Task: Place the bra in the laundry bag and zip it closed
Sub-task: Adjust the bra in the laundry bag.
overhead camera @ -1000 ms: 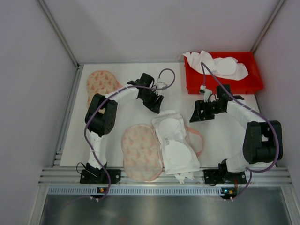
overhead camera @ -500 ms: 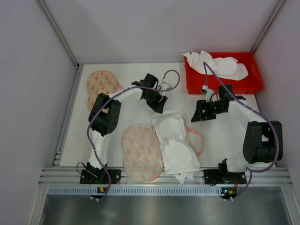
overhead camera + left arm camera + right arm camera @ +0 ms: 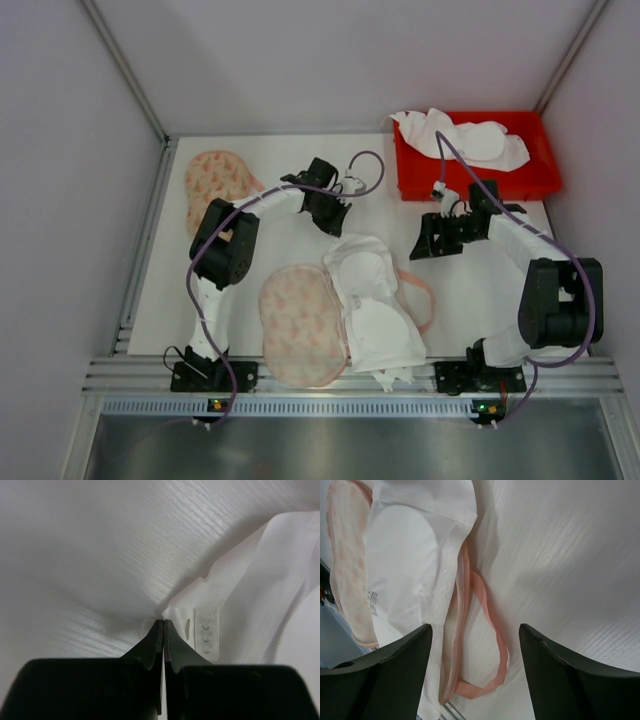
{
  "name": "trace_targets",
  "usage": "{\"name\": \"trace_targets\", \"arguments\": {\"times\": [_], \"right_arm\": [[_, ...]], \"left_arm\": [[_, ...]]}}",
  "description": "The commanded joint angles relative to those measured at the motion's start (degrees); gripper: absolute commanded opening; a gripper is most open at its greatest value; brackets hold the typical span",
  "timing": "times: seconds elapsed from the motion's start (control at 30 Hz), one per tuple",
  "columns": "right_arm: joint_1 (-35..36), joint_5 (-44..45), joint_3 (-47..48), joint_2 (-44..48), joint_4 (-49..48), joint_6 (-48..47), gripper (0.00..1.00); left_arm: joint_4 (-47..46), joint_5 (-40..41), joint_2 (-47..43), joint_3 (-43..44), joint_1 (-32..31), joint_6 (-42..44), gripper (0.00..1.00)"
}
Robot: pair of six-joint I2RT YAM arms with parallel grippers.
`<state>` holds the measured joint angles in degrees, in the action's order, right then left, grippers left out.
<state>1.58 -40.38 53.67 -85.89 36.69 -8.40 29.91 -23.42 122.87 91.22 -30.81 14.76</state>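
A white bra [image 3: 375,300] lies crumpled over the right half of an open peach-patterned laundry bag [image 3: 300,325] near the table's front. My left gripper [image 3: 338,222] is at the bra's far end, shut. In the left wrist view the gripper's [image 3: 163,621] tips pinch the edge of the bra's band [image 3: 260,580], beside its hook-and-eye tab [image 3: 205,630]. My right gripper [image 3: 425,245] hangs open, right of the bra. In its wrist view the right gripper [image 3: 475,627] frames the bag's pink edge loop [image 3: 490,615], the bra [image 3: 415,555] to the left.
A second peach-patterned bag [image 3: 215,180] lies at the back left. A red bin [image 3: 475,180] with white garments [image 3: 470,140] stands at the back right, just behind my right arm. Grey walls enclose the white table [image 3: 250,250].
My left gripper went from open to shut at the bra's far end. My right arm has hardly moved and stays open.
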Motion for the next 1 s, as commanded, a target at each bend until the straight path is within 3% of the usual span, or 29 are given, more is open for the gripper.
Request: {"name": "trace_targets", "arguments": {"times": [0.0, 0.5, 0.97], "right_arm": [[-0.9, -0.6, 0.6, 0.5, 0.1, -1.1, 0.71], [-1.0, -0.2, 0.4, 2.1, 0.9, -1.5, 0.71], [-1.0, -0.1, 0.2, 3.8, 2.3, -2.1, 0.7]], "left_arm": [[0.3, -2.6, -4.3, -1.0, -0.3, 0.4, 0.0], [0.2, -9.9, -21.3, -9.3, -4.2, -5.7, 0.0], [-1.5, -11.6, -22.6, -20.9, -16.1, -8.2, 0.0]]}}
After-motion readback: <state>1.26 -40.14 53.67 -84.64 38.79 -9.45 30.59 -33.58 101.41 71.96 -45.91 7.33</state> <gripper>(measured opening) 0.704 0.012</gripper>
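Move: My left fingers are already shut on the bra's far left corner, the hook end of the band. The bra's middle, which I carry it to, lies some 18 cm back and 9 cm to the right, about 1 cm lower; the far cup is about 10 cm back and 7 cm right, the bag's spotted flap some 25 cm back and 9 cm left. From my right hand, the bra's middle is about 11 cm back, 13 cm left and 7 cm below. Keeping my left pinch on the band's hook end, I lift it about 11 cm, at first drawing it only a little back, then sweep it back towards myself over the far cup, some 18 cm in all and slightly right. I sink about 5 cm as I near the bra's middle, turning the hand about 15 degrees clockwise. ##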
